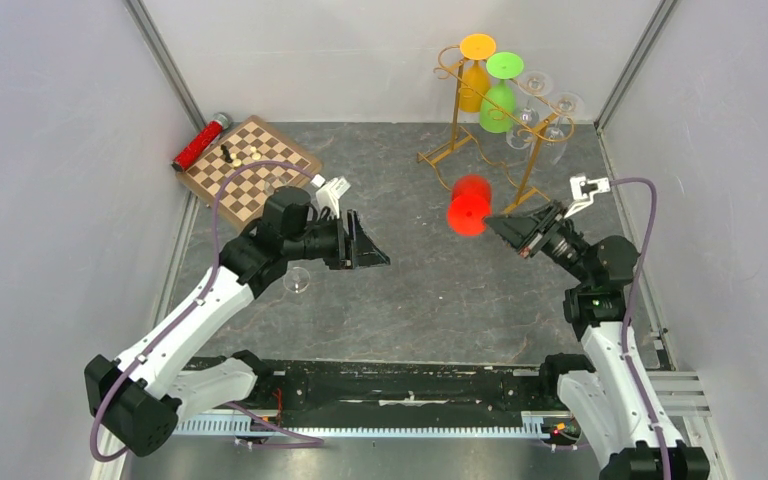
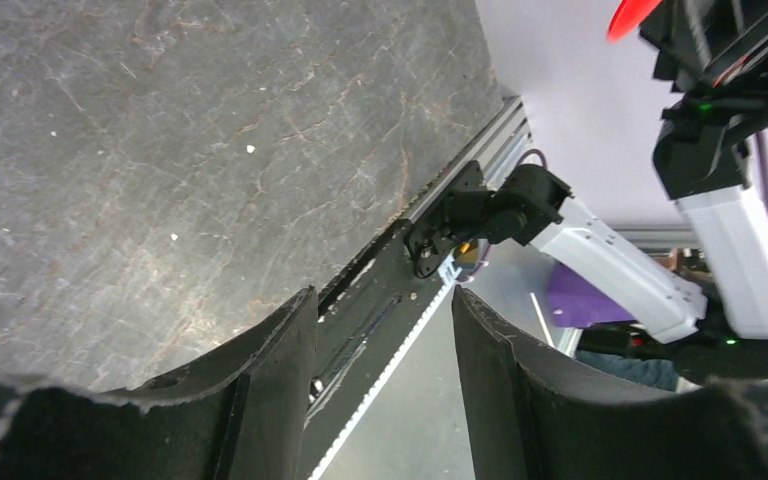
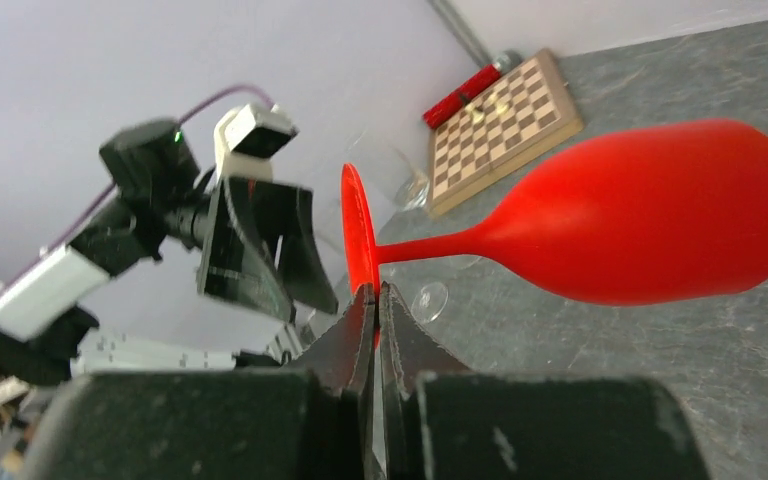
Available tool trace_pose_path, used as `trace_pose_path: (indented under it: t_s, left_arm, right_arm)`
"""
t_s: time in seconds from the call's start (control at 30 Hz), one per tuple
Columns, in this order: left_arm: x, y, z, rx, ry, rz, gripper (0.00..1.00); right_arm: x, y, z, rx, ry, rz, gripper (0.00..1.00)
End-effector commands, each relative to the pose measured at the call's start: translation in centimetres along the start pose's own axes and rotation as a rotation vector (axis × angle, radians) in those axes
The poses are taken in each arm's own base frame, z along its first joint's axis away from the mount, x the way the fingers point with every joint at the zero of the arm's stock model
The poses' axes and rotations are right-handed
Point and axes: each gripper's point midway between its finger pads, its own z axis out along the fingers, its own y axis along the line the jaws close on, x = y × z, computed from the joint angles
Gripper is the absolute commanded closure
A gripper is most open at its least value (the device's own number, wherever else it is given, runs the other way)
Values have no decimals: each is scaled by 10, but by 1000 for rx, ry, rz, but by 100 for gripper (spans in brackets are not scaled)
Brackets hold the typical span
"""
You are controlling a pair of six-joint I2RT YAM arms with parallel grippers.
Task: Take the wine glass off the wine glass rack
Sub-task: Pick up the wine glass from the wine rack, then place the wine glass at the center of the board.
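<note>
A red wine glass (image 1: 469,205) (image 3: 660,225) hangs sideways in the air in front of the gold wire wine glass rack (image 1: 454,132), clear of its hooks. My right gripper (image 1: 495,222) (image 3: 374,290) is shut on the rim of its round foot, and the bowl points away from my left arm. To the left, across a gap from the glass, my left gripper (image 1: 368,248) (image 2: 381,295) stands open with nothing between its fingers. An orange glass (image 1: 476,78), a green glass (image 1: 500,98) and clear glasses (image 1: 540,112) hang upside down on the rack.
A chessboard (image 1: 250,170) with a few pieces and a red cylinder (image 1: 200,143) lie at the back left. A clear glass (image 1: 297,280) stands on the table under my left arm. Grey walls close in both sides.
</note>
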Motion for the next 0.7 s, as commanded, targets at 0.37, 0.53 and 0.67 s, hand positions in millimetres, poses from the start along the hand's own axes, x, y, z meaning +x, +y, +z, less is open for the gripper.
trace_pose_path:
  t_s: [0.37, 0.53, 0.67]
  left_arm:
    - [-6, -20, -7, 82, -70, -242, 42]
    - [-3, -22, -6, 128, -81, -279, 42]
    - [-2, -27, -3, 178, -71, -302, 42]
  right_arm:
    - [69, 47, -12, -261, 210, -563, 100]
    - [88, 54, -10, -310, 226, -610, 100]
    - [98, 60, -3, -324, 228, -645, 100]
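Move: The fingers of my right hand hold the rim of the red wine glass's foot. My left gripper, where I'm taking the glass, is some 19 cm to the left, about 6 cm back and 6 cm lower. The rack's middle is about 20 cm ahead of my right hand, 5 cm right and 15 cm below. From my left hand, the red glass's middle is about 13 cm ahead and 18 cm right, roughly level. Keeping my pinch on the foot's rim, I draw my right hand back about 8 cm and left some 7 cm, sinking a little, away from the rack and towards my left gripper. I turn the wrist some 40 degrees, counter-clockwise with the fingers swinging left, so the bowl swings out forward. My left hand stays nearly in place, half open, rolling about 15 degrees. ##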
